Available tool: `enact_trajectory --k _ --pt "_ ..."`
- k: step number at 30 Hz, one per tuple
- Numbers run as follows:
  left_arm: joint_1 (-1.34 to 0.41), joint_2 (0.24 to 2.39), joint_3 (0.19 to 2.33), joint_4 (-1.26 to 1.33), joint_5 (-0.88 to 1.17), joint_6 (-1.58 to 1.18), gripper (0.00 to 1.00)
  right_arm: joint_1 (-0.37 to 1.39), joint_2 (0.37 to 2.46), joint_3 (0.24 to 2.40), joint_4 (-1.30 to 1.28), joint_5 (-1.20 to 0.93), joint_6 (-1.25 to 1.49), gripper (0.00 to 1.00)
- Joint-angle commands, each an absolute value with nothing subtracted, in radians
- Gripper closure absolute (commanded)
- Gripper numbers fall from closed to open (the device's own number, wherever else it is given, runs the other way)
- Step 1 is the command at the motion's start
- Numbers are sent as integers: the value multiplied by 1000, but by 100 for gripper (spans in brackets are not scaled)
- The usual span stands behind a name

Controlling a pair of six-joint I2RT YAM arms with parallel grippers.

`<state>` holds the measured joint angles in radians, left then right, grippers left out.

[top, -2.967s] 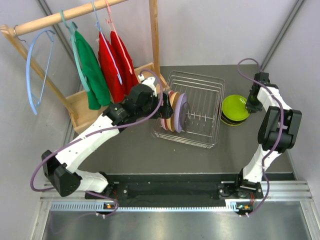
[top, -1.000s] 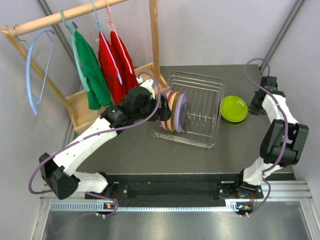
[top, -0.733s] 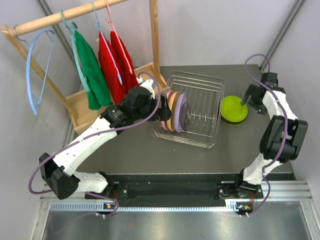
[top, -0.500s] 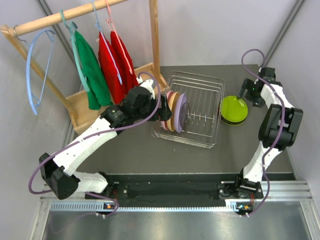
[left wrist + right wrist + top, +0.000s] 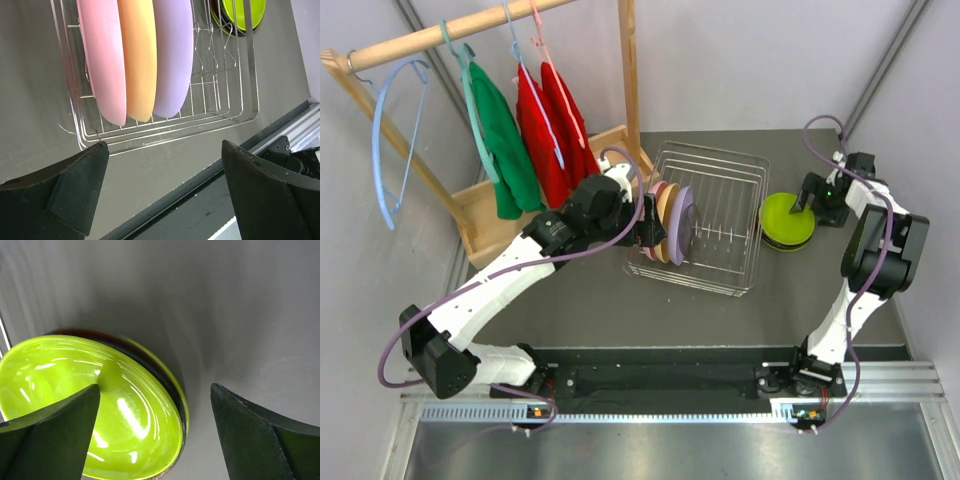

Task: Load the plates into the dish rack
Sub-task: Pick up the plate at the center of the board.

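The silver wire dish rack (image 5: 730, 215) holds three plates upright at its left end: pink (image 5: 102, 60), orange-tan (image 5: 137, 55) and lavender (image 5: 172, 55). A lime green plate (image 5: 785, 215) tops a stack with a dark plate (image 5: 160, 367) under it, right of the rack. My right gripper (image 5: 810, 198) is open over the stack's far right edge; one finger (image 5: 50, 422) hangs over the lime green plate (image 5: 90, 405), the other beyond its rim. My left gripper (image 5: 650, 228) is open and empty beside the racked plates.
A wooden clothes stand (image 5: 480, 25) with green and red garments on hangers stands at the back left, its base tray (image 5: 480, 210) beside my left arm. Grey walls close the table's back and right. The table's front rail (image 5: 220, 200) shows in the left wrist view.
My right gripper swung from the table's right edge to the far rim of the lime green plate stack, open. My left arm and the racked plates have stayed put.
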<state>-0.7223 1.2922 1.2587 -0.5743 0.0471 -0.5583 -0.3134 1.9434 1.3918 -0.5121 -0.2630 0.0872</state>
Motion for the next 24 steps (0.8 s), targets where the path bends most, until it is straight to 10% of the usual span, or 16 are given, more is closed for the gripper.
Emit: enact_trajectory --k 1,13,24 --pt "-718 1286 1253 -497 80 -546 1 -321 1878 1350 -456 -304 55 12" --pt "-716 1281 1238 -489 87 -548 1 -321 1847 1318 -482 -250 81 91" --pt "-716 1266 1220 -479 98 -554 1 -319 1675 1278 -568 -120 91 100"
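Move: The light-green plate's middle lies some 6 cm left of the right hand, about 1 cm back and 1 cm below, its right rim between the open fingers. Just beneath it sits the black plate; the dish rack's middle is roughly 26 cm left of the hand and 1 cm back. From the left hand, the green plate lies about 32 cm right, 3 cm ahead and 20 cm below. The right fingers shut fully at the green plate's right rim, then back off about 3 cm, rising 2. ##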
